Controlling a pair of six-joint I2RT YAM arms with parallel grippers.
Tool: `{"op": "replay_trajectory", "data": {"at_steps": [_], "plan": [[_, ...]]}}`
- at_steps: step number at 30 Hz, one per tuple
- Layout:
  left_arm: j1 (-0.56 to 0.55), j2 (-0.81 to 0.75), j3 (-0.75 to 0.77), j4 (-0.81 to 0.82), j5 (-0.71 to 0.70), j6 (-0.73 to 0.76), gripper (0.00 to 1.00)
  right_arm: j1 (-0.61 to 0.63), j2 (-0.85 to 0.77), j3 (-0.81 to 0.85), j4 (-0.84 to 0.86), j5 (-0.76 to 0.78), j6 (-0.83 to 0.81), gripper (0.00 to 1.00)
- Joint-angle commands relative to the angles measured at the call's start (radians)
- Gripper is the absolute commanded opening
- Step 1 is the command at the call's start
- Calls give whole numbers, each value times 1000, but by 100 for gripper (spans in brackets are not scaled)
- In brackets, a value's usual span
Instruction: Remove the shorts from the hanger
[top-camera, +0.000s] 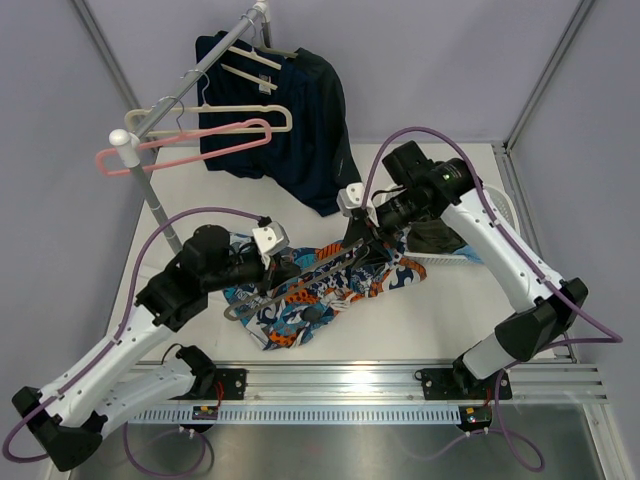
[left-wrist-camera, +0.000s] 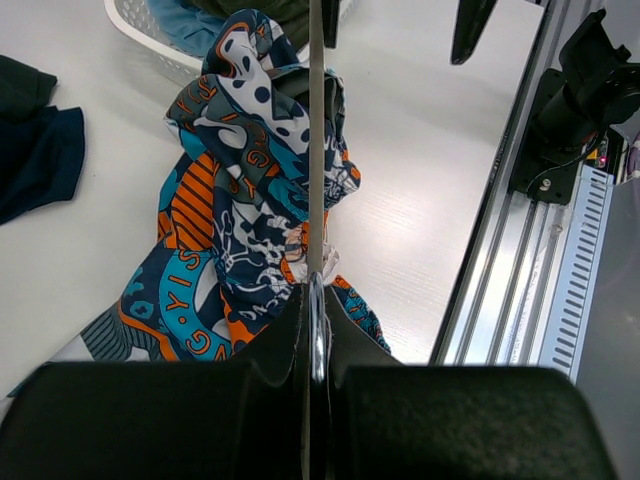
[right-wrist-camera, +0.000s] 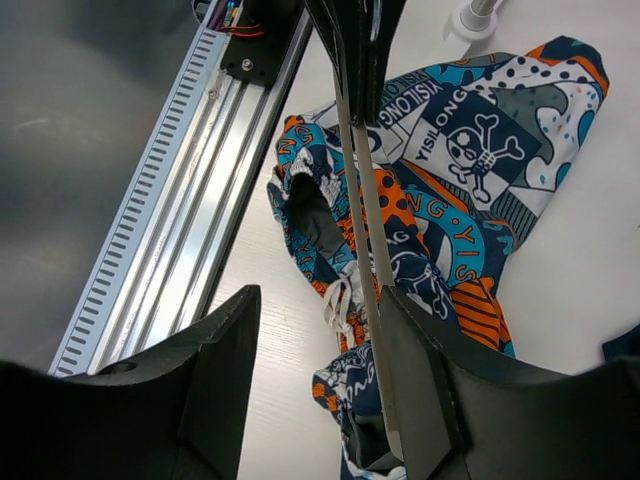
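Note:
The shorts, patterned in blue, orange and white, lie bunched on the table under a grey hanger. My left gripper is shut on the hanger's thin bar, which runs straight away from it over the shorts. My right gripper stands open at the hanger's other end. The hanger's two bars pass between its fingers, close against the right finger. Shorts fabric and a white drawstring lie below them.
A clothes rack at the back left carries a pink hanger, pale hangers and dark garments. A white basket with clothes stands at the right. The metal rail runs along the near edge.

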Motion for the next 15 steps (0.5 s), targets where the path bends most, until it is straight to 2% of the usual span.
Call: {"op": "replay_trajectory", "data": {"at_steps": [1, 5, 8, 15], "plan": [[3, -32, 19, 39, 27, 9, 0, 9, 17, -20, 55, 71, 82, 60], [3, -47, 21, 43, 30, 1, 0, 9, 42, -53, 82, 149, 81, 61], [3, -58, 16, 43, 35, -5, 0, 9, 33, -93, 151, 175, 114, 61], [3, -86, 13, 40, 41, -10, 0, 9, 48, -110, 196, 214, 134, 60]]}}
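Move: The patterned shorts lie on the table under the hanger; from the open right gripper their middle is about 4 cm ahead, 7 cm to its left and 18 cm below. The hanger's free end is only some 3 cm to this gripper's right, 1 cm ahead and about level with it. The white basket stands roughly 18 cm ahead, 25 cm to the right and 16 cm down. From the left gripper, the shorts' middle is about 6 cm ahead, 8 cm right and 16 cm below. Lower the right gripper about 4.5 cm towards the patterned shorts, easing it some 3 cm forward at the hanger's free end, with the fingers staying a bit over half open. Let those fingers dip and swing slightly clockwise, under 10 degrees. Keep the left gripper shut on the hanger, drawing it back barely 1 cm. ##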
